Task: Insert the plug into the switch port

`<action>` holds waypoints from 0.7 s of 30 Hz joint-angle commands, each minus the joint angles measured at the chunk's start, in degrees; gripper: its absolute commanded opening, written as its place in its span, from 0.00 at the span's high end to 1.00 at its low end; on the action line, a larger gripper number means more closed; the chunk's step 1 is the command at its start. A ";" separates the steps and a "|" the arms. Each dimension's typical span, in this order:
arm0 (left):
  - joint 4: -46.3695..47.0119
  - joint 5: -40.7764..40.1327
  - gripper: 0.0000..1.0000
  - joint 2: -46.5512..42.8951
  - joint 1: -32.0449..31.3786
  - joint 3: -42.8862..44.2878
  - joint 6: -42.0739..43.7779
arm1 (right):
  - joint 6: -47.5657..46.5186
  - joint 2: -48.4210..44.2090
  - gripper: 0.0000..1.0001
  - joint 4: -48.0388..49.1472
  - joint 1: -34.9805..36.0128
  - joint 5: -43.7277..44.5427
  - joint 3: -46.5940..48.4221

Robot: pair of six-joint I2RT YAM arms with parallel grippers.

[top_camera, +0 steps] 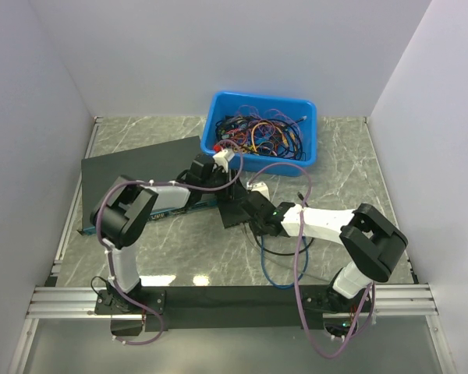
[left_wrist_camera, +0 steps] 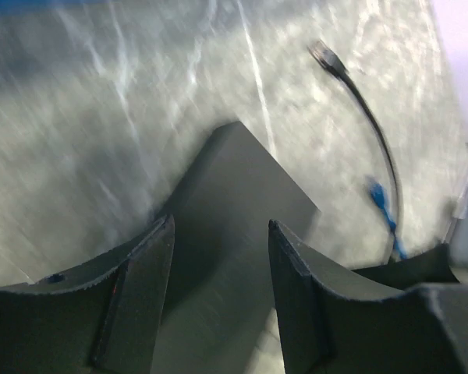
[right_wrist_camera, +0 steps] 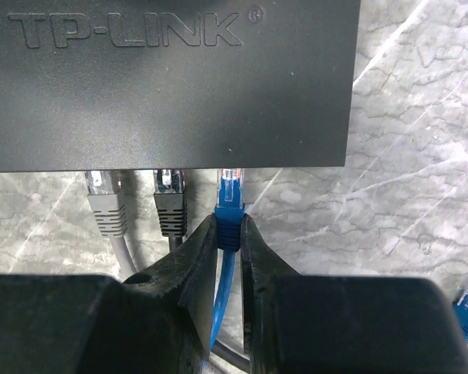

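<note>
The switch [right_wrist_camera: 171,86] is a flat black TP-LINK box; its ports lie under its near edge and are hidden. My right gripper [right_wrist_camera: 229,227] is shut on the blue boot of the plug [right_wrist_camera: 231,184], whose clear tip meets that edge just right of a black connector [right_wrist_camera: 169,201] and a grey connector [right_wrist_camera: 103,201]. How deep the tip sits cannot be told. The blue cable [right_wrist_camera: 225,300] trails back between the fingers. My left gripper [left_wrist_camera: 221,234] is open, with its fingers [left_wrist_camera: 144,296] over the top of the switch [left_wrist_camera: 234,195]. From above, both grippers meet at the switch [top_camera: 235,209].
A blue bin [top_camera: 304,109] of tangled cables stands at the back. A large flat black unit [top_camera: 136,171] lies to the left. A loose black cable [left_wrist_camera: 374,125] with a bare connector lies beyond the switch. Blue cable loops [top_camera: 267,269] lie near the right arm.
</note>
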 commanded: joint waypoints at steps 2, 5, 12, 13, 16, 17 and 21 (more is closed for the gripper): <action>-3.42 3.34 0.43 -3.32 -2.33 -5.88 -4.78 | 0.24 -1.02 1.00 5.02 0.49 3.46 0.89; -2.37 3.34 0.44 -3.59 -4.00 -6.76 -6.18 | 1.12 -1.81 1.00 2.74 -0.03 5.57 0.54; 4.39 3.78 0.45 -1.13 -9.71 -8.08 -11.98 | 5.42 -3.14 1.00 -3.66 -1.96 7.59 1.86; 5.36 3.61 0.45 -1.13 -10.07 -8.86 -12.86 | 5.95 -3.57 1.00 -4.03 -2.31 7.77 1.95; 7.39 2.29 0.45 -2.35 -10.34 -9.66 -15.41 | 6.40 -5.06 1.00 -5.00 -3.37 7.69 0.99; 6.26 1.24 0.44 -3.75 -10.34 -9.23 -14.55 | 6.40 -5.42 1.00 -5.26 -3.46 7.69 0.90; -8.11 -8.05 0.40 -6.92 -10.16 -3.00 -8.49 | 6.83 -8.49 1.00 -7.28 -3.55 6.72 -0.51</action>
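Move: The right hand grips the blue plug with its tip at the switch's front edge: the switch port is about 3 cm ahead and 1 cm left of it, level. The black plug is 3 cm to its left with no fore-aft offset, the grey plug 6 cm left and 1 cm back, and the switch's middle 7 cm ahead and 3 cm left. From the left hand, open above the switch, the black plug lies roughly 10 cm back, 3 cm right and 4 cm down; the switch's middle is 3 cm back, 3 cm right. The left hand sweeps level back over the switch by about 8.5 cm, also drifting right some 4 cm, and comes in above the front edge by the black plug, its fingers staying open and tipping slightly. The right hand hardly stirs at first, then keeps its pinch on the blue plug as it carries it right along the front edge, away from the port, about 3.5 cm, rising a little and turning roughly 10 degrees clockwise. ##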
